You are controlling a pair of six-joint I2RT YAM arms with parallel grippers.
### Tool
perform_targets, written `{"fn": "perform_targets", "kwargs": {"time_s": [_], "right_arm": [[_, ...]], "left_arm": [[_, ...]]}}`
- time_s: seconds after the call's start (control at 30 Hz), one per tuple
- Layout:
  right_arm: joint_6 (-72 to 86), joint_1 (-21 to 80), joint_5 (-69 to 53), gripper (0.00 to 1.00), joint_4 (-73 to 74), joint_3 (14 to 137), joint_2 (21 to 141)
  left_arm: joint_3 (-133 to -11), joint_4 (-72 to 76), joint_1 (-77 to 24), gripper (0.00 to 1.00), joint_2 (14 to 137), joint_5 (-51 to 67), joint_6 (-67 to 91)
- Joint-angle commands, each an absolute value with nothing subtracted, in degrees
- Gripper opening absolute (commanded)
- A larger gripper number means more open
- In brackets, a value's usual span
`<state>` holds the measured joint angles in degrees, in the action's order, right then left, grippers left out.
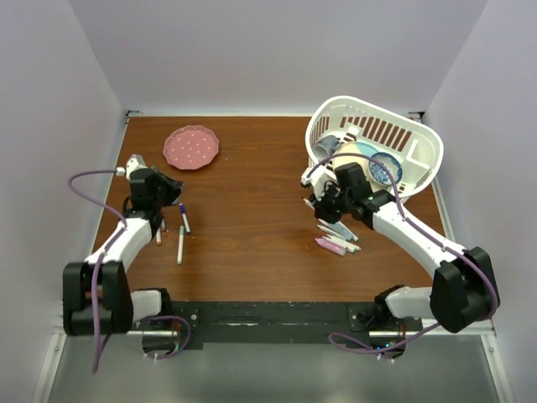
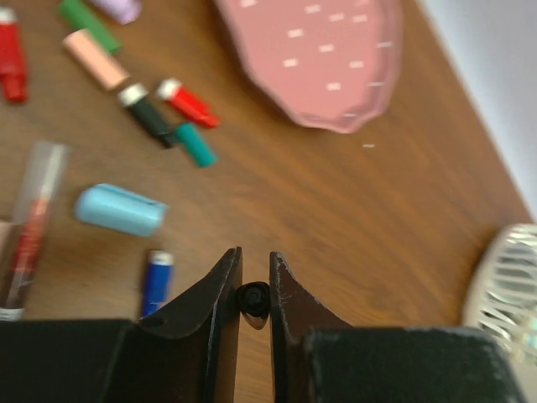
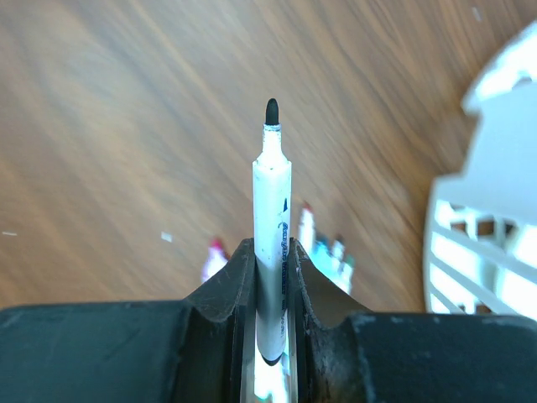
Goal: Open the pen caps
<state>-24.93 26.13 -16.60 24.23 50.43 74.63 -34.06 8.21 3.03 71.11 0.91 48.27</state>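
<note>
My left gripper [image 2: 254, 256] is shut on a black pen cap [image 2: 252, 302], seen end-on between the jaws. Loose pen caps lie on the wood beyond it: red [image 2: 191, 103], black [image 2: 149, 115], teal [image 2: 195, 144], light blue [image 2: 120, 209] and blue [image 2: 157, 281]. My right gripper [image 3: 272, 243] is shut on a slim white marker [image 3: 273, 193] whose bare black tip [image 3: 271, 109] points away from the jaws. In the top view the left gripper [image 1: 168, 189] hovers at the left and the right gripper [image 1: 323, 197] is in front of the basket, above a pile of pens [image 1: 337, 237].
A pink plate [image 1: 191, 147] lies at the back left. A white basket [image 1: 373, 147] with dishes stands at the back right, close behind the right gripper. A few pens [image 1: 180, 231] lie by the left arm. Walls close in on both sides.
</note>
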Motion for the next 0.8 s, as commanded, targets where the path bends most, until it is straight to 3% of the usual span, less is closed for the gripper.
{"fn": "perform_targets", "kwargs": {"time_s": [0.0, 0.17, 0.3, 0.77], "right_arm": [[-29.1, 24.5, -14.9, 0.01, 26.7, 51.1, 75.4], [-30.4, 24.3, -11.1, 0.04, 28.2, 51.2, 77.9], [-31.6, 24.3, -9.8, 0.01, 31.1, 53.3, 82.1], [-32.1, 24.3, -5.9, 0.08, 31.2, 53.3, 86.3]], "left_arm": [[-37.6, 7.7, 7.1, 0.07, 77.4, -0.4, 45.8], [-39.5, 9.1, 11.6, 0.15, 85.2, 2.9, 46.9], [-41.8, 8.9, 12.7, 0.27, 88.8, 3.4, 46.7], [-44.7, 6.9, 14.1, 0.52, 85.9, 5.8, 44.4]]}}
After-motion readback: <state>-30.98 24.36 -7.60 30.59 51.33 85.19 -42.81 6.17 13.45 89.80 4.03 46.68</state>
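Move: The left hand, holding the black cap, has its drop spot among the loose caps about 2 cm ahead, 6 left and 9 below; the light blue cap lies level ahead and 6 left, the teal cap 5 ahead and 3 left, the plate 17 ahead and 1 right. From the right hand, holding the bare black marker, the uncapped pens' row is some 3 cm back, 6 right and 8 below, the pink highlighter 7 back and 2 right. Left sinks and swings left about 7 cm, releasing the black cap; right lowers its marker rightward towards pens. ##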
